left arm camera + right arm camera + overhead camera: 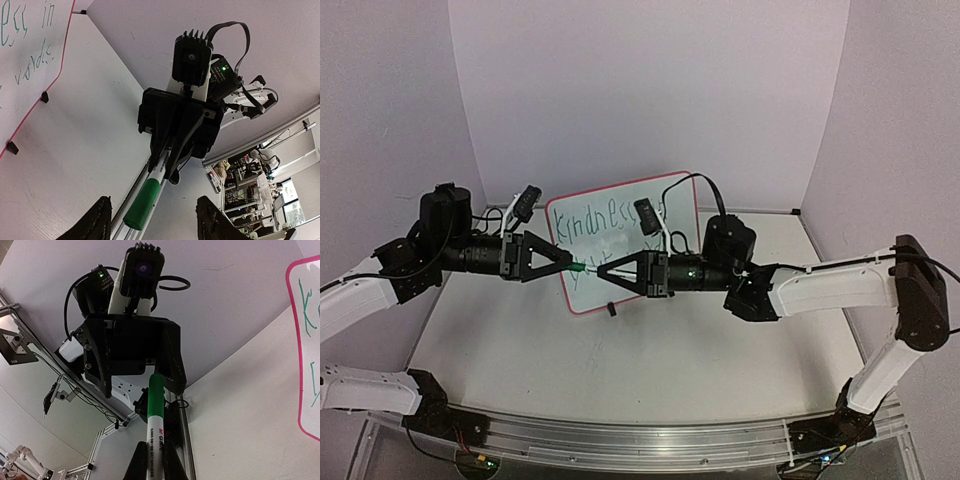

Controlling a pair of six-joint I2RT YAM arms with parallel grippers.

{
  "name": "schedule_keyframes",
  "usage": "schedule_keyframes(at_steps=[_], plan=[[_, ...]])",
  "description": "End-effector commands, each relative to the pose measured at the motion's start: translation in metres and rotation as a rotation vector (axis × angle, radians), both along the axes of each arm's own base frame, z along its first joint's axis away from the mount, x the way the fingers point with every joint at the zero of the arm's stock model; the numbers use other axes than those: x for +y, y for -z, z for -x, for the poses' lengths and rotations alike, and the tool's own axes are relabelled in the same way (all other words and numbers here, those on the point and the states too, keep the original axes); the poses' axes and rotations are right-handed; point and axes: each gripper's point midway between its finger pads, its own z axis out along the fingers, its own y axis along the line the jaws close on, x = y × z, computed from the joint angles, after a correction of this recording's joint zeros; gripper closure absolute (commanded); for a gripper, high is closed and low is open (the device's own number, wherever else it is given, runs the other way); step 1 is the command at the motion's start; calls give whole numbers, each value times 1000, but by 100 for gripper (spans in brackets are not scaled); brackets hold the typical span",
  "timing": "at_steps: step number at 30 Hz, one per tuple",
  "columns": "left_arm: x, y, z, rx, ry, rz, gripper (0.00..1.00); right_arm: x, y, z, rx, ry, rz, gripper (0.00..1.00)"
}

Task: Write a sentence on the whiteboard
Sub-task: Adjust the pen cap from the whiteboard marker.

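The whiteboard (665, 205), white with a thin red frame, stands at the back middle of the table. The sentence (605, 222) runs across it in green handwriting in two rows; the wrist views show parts of it (27, 22) (305, 300). In front of the board my right gripper (602, 274) (155, 455) is shut on the white barrel of a marker (152, 440). The marker's green cap (578, 268) (142, 205) points left. My left gripper (568, 262) (154, 212) faces it, open, its fingers (100, 222) either side of the cap with gaps showing.
A black foot (611, 310) props the whiteboard, and one more foot (44, 97) shows along its red edge. An aluminium rail (640, 440) borders the table's near edge. White walls close in the back and sides. Lab clutter (250, 175) lies beyond the table.
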Motion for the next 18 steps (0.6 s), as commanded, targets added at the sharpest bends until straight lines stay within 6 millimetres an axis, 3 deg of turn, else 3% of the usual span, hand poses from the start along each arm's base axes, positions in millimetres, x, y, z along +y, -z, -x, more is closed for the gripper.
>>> schedule_keyframes(at_steps=[1, 7, 11, 18], plan=[[-1, -26, 8, -60, 40, 72, 46, 5, -23, 3, -23, -52, -59, 100], [-3, -18, 9, -33, 54, 64, 61, 7, -24, 3, -16, -57, -61, 100], [-3, -18, 10, -31, 59, 66, 77, 7, -22, 1, -8, -52, -59, 100], [-4, -15, 12, -16, 74, 70, 81, 7, -22, -4, 15, -50, -62, 100]])
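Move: The green pen cap sits on the marker held in the right fingers, about 3 cm to the left of that hand, straight out and level with it. From the left hand the cap's middle is about 2 cm to the right and 1 cm back, at the same height, its end already near the open fingertips. The whiteboard stands some 27 cm ahead of the left hand, 7 cm to the right and 18 cm below. The left fingers close from a little over half open to about a fifth, coming in from both sides of the green cap's end; whether they grip it yet can't be told. The left hand otherwise shifts only about half a centimetre back, while the right keeps its pinch on the marker barrel and also eases half a centimetre back, turning barely 5 degrees counter-clockwise. ##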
